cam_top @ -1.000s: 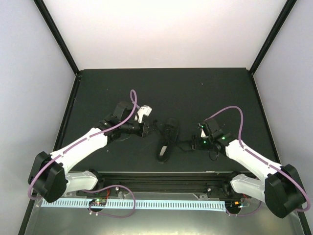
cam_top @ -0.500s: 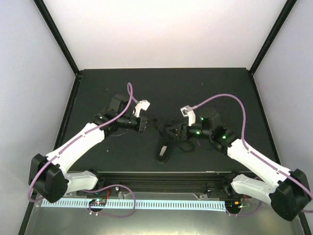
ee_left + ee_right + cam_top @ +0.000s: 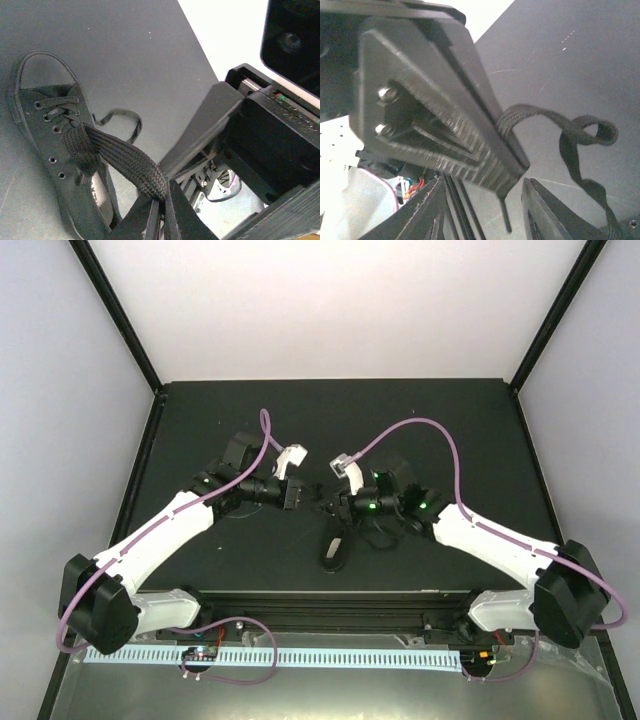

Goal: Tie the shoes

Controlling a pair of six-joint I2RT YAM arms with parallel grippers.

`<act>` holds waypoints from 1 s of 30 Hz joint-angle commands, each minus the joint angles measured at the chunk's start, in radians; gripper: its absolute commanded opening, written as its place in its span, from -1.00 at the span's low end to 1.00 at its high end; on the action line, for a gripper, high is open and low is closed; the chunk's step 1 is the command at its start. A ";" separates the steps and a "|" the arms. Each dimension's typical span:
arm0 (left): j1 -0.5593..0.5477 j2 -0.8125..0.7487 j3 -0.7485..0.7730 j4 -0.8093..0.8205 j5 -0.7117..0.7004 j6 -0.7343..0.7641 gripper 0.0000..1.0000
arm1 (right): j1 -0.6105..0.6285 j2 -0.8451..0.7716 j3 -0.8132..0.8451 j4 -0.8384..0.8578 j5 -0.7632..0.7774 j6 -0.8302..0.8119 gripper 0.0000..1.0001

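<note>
The small black shoe (image 3: 336,542) lies near the table's front, its toe pointing away from me; the left wrist view shows its eyelets and pale lining (image 3: 55,150). A taut black lace (image 3: 120,159) runs from the shoe into my left gripper (image 3: 163,199), which is shut on it. My left gripper (image 3: 300,498) hovers just left of the shoe. My right gripper (image 3: 338,503) is over the shoe's top, close to the left one. Its jaws (image 3: 485,220) stand apart, with the left gripper's ribbed fingertip (image 3: 485,165) just above the gap. A twisted lace loop (image 3: 570,130) curls behind that fingertip.
A second, slack lace (image 3: 122,122) lies looped on the black tabletop (image 3: 420,420) beside the shoe. Black frame posts (image 3: 120,315) and pale walls enclose the table. A metal rail (image 3: 330,655) runs along the near edge by the arm bases.
My right arm has swung left from the table's right side to the shoe, ending beside the left gripper. The left gripper shifted slightly and kept its hold on the lace.
</note>
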 commanded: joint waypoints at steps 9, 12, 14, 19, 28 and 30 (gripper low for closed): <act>0.008 -0.044 -0.031 0.089 -0.022 0.036 -0.39 | 0.017 0.016 0.073 -0.079 0.152 -0.039 -0.97; 0.018 -0.079 -0.085 0.148 -0.134 0.099 0.26 | 0.014 -0.026 0.076 -0.170 0.269 -0.022 -0.97; 0.021 -0.105 -0.152 0.273 -0.167 0.133 0.39 | 0.009 -0.054 0.081 -0.219 0.302 -0.017 -0.97; 0.017 -0.111 -0.391 0.707 -0.084 0.170 0.46 | -0.001 -0.118 0.104 -0.300 0.337 0.005 -0.97; -0.062 0.084 -0.367 0.867 -0.049 0.296 0.41 | -0.008 -0.176 0.160 -0.320 0.331 0.056 -0.97; -0.083 0.128 -0.344 0.884 -0.045 0.299 0.40 | -0.010 -0.180 0.173 -0.322 0.338 0.063 -0.97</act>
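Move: Just above the shoe the two hands nearly meet: the lace end gripped by the left fingers lies about 1 cm ahead of, 1 cm left of and 1 cm below the right hand. From that hand the shoe's middle is some 4 cm right, 1 cm farther out and 16 cm down; the other lace lies loose about 14 cm right, level fore and aft, 20 cm below. From the left hand, the shoe sits level fore and aft, roughly 8 cm right and 16 cm below. Taking over the lace, the right hand edges left and down about 1 cm and pinches its end beside the left fingertips, then draws it some 5 cm right and lifts it about 6 cm, turning a little clockwise. The left fingers open and let go; that hand backs off slightly, sinks some 6 cm, rolls about 25 degrees, then slides 3 cm right towards the shoe, still open. ##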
